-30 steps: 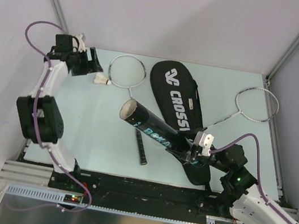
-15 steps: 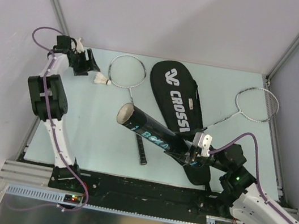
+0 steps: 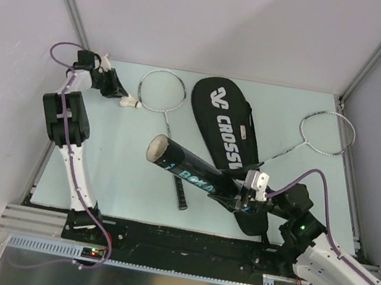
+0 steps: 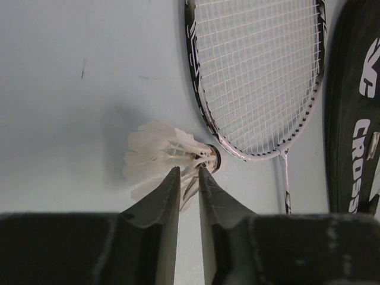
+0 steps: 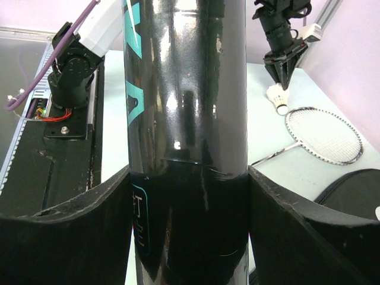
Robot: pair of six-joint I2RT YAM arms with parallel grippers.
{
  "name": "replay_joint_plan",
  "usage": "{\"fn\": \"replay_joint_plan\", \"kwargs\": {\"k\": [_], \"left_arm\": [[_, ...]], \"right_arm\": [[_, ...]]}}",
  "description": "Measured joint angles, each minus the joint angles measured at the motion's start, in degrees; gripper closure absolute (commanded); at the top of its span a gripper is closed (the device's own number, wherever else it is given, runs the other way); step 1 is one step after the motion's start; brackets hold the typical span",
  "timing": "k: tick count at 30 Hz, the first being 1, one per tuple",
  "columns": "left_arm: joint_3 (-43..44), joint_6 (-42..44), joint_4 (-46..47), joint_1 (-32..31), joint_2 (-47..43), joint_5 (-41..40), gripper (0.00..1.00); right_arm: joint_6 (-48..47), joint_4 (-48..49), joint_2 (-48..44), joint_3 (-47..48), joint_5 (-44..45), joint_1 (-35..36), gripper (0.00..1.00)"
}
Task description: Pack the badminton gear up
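Observation:
A white feather shuttlecock lies at the far left beside the head of a silver racquet. My left gripper has its narrow jaws pinched on the shuttlecock's feathers. My right gripper is shut on the base end of the black tube, holding it tilted above the table with its open mouth toward the left. The black CROSSWAY bag lies in the middle, partly under the tube. A second racquet lies at the far right.
The left racquet's black handle lies under the raised tube. Grey walls close in the table on the left, back and right. The arms' black base rail runs along the near edge.
My left gripper has come down toward the shuttlecock and its jaws have narrowed onto the feathers. The right arm has tipped the tube slightly, its mouth moving a little left.

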Motion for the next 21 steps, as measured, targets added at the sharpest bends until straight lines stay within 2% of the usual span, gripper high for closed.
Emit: {"fn": "replay_joint_plan", "kwargs": {"k": [2,5,14,21], "left_arm": [[0.0,-0.2,0.1,0.0,0.0,0.5,0.94],[-0.7,-0.2,0.4,0.0,-0.5,1.2,0.99],[-8.2,-2.7,0.1,0.0,-9.8,-0.6,1.00],[-15.1,-5.6,0.4,-0.4,-25.4,-4.6,1.00]], "right_arm": [[0.0,0.0,0.0,0.0,-0.1,0.3,0.94],[0.0,0.0,0.0,0.0,0.0,0.7,0.94],[0.2,0.0,0.4,0.0,3.8,1.8,0.94],[-2.0,-1.8,0.7,0.0,7.8,1.9,0.94]]}}
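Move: The shuttlecock lies on the table right at the left hand's closing fingertips, its middle about 2 cm to the right and a centimetre below. The nearer racket's head is centred some 17 cm to the right and 5 cm farther out. The open mouth of the tube is some 30 cm back, 18 cm to the right and 22 cm higher. From the right hand, the shuttlecock is about 40 cm ahead, 41 cm left and 20 cm down. The left fingers finish closing and pinch the shuttlecock near its cork end; then the hand lifts it, slowly at first and faster later, up about 12 cm while drawing back some 6 cm, away from the racket head and towards the tube's mouth, fingertips tipping slightly up. The right hand keeps its grip on the tube, easing forward a little at the end. ##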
